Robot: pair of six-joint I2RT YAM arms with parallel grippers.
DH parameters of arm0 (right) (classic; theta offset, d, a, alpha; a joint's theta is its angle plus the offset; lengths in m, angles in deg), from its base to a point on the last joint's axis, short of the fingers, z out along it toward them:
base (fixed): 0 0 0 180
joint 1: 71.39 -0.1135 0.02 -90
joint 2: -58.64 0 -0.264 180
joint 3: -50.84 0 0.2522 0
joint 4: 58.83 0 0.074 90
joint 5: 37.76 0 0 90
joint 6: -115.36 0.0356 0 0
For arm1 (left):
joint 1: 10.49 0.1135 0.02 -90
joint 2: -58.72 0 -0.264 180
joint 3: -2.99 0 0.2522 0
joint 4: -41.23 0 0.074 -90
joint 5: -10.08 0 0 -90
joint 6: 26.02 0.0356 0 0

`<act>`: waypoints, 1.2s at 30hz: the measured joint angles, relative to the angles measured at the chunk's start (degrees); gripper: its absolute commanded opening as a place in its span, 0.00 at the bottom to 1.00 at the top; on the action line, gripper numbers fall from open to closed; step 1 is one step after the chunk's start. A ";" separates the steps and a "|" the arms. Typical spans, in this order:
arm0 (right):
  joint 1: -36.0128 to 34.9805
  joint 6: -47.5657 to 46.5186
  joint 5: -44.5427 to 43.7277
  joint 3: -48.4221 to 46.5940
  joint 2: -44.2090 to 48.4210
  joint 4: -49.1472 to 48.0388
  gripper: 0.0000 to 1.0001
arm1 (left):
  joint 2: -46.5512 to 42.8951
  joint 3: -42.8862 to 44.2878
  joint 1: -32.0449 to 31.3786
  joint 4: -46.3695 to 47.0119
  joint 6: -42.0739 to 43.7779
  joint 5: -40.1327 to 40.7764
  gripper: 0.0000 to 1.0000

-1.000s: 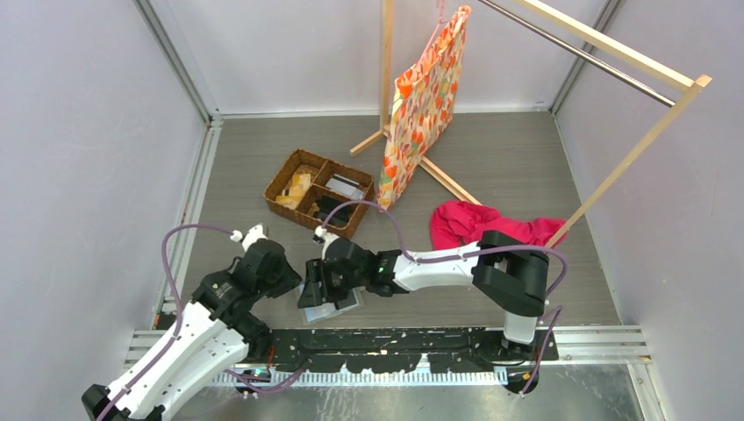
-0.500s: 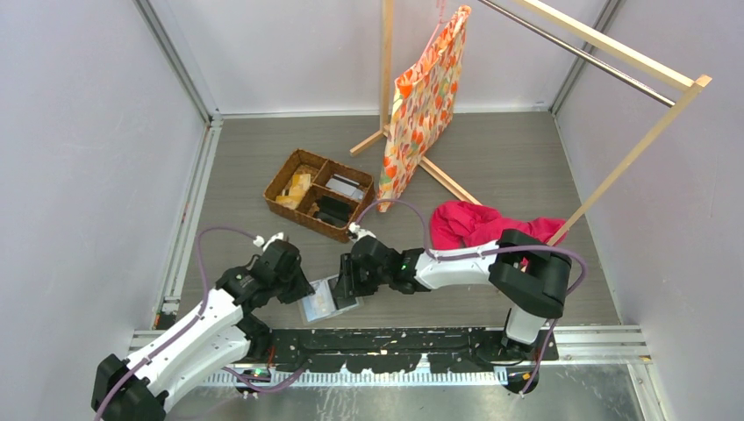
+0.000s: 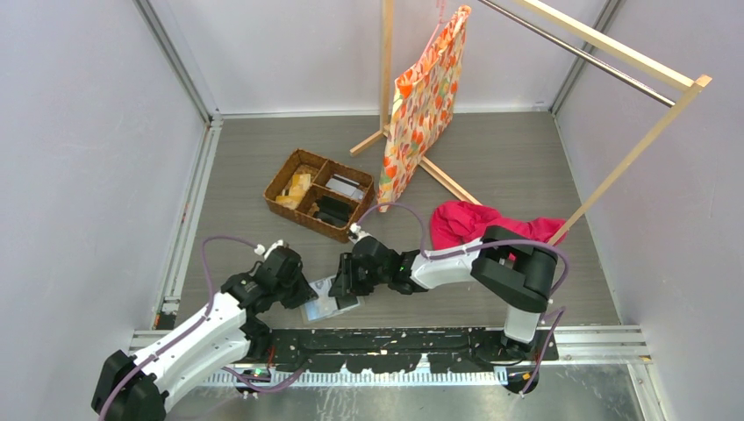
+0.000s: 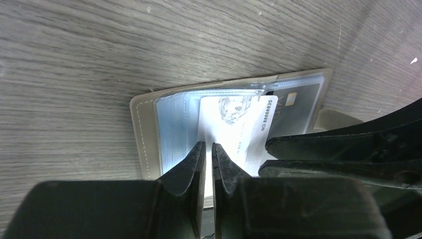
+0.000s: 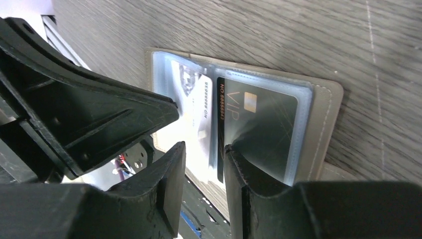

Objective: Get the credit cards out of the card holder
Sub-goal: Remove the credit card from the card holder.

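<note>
The card holder (image 3: pixel 323 300) lies spread open on the floor between both grippers, its grey-olive rim (image 4: pixel 142 129) framing pale blue clear sleeves. A white card (image 4: pixel 234 129) sticks partway out of the middle sleeve. A dark card (image 5: pixel 268 119) marked VIP sits inside the other sleeve. My left gripper (image 4: pixel 209 145) is shut, its tips over the white card's lower end, with nothing between them. My right gripper (image 5: pixel 205 147) is open. One finger rests on the dark card's sleeve and the other hangs over the white card (image 5: pixel 191 119).
A brown wicker basket (image 3: pixel 320 193) with small items stands behind the holder. A red cloth (image 3: pixel 478 224) lies to the right. A floral bag (image 3: pixel 425 101) hangs on a wooden rack (image 3: pixel 614 53). The black base rail (image 3: pixel 395 342) runs just in front.
My left arm has swung right to the holder's left side and its jaws have closed further. The right gripper has shifted slightly right and narrowed.
</note>
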 measured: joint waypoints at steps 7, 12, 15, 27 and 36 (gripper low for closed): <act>0.26 1.81 0.48 0.00 -1.66 -3.04 0.34 | 0.02 -1.14 0.00 2.91 -1.46 -0.66 0.10; 0.37 3.58 0.81 0.35 -2.97 -5.64 0.20 | -1.42 -1.79 0.00 2.95 -1.68 -0.68 0.10; 0.63 4.90 1.18 1.36 -3.69 -7.96 0.10 | -1.75 -1.90 0.00 2.93 -1.68 -0.66 0.10; 2.43 9.25 2.03 10.10 -1.05 -18.45 0.01 | -1.86 -2.19 0.02 2.93 -1.99 -0.61 0.10; 3.26 8.68 1.38 14.45 4.07 -17.51 0.01 | -1.81 -2.19 0.00 2.91 -2.43 -0.61 0.10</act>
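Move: Lying just ahead and to the left of the right hand, the white credit card has its middle about 3 cm left, 1 cm farther out and 1 cm below. The black VIP card is some 2 cm to this hand's right, 1 cm ahead and 2 cm down; the open card holder's middle is about 1 cm left, 1 cm back and 2 cm below. From the left hand, the white card lies roughly 3 cm right, 1 cm ahead and 1 cm lower. Easing about 1 cm left and slightly down, the right hand shuts its part-open fingers on the right-hand edge of the white card, then draws it some 4 cm to the right, out of its pocket and over the black card, with the wrist turned by about 10 degrees. The left hand hardly moves, its nearly shut fingertips still resting on the sleeves of the holder. ##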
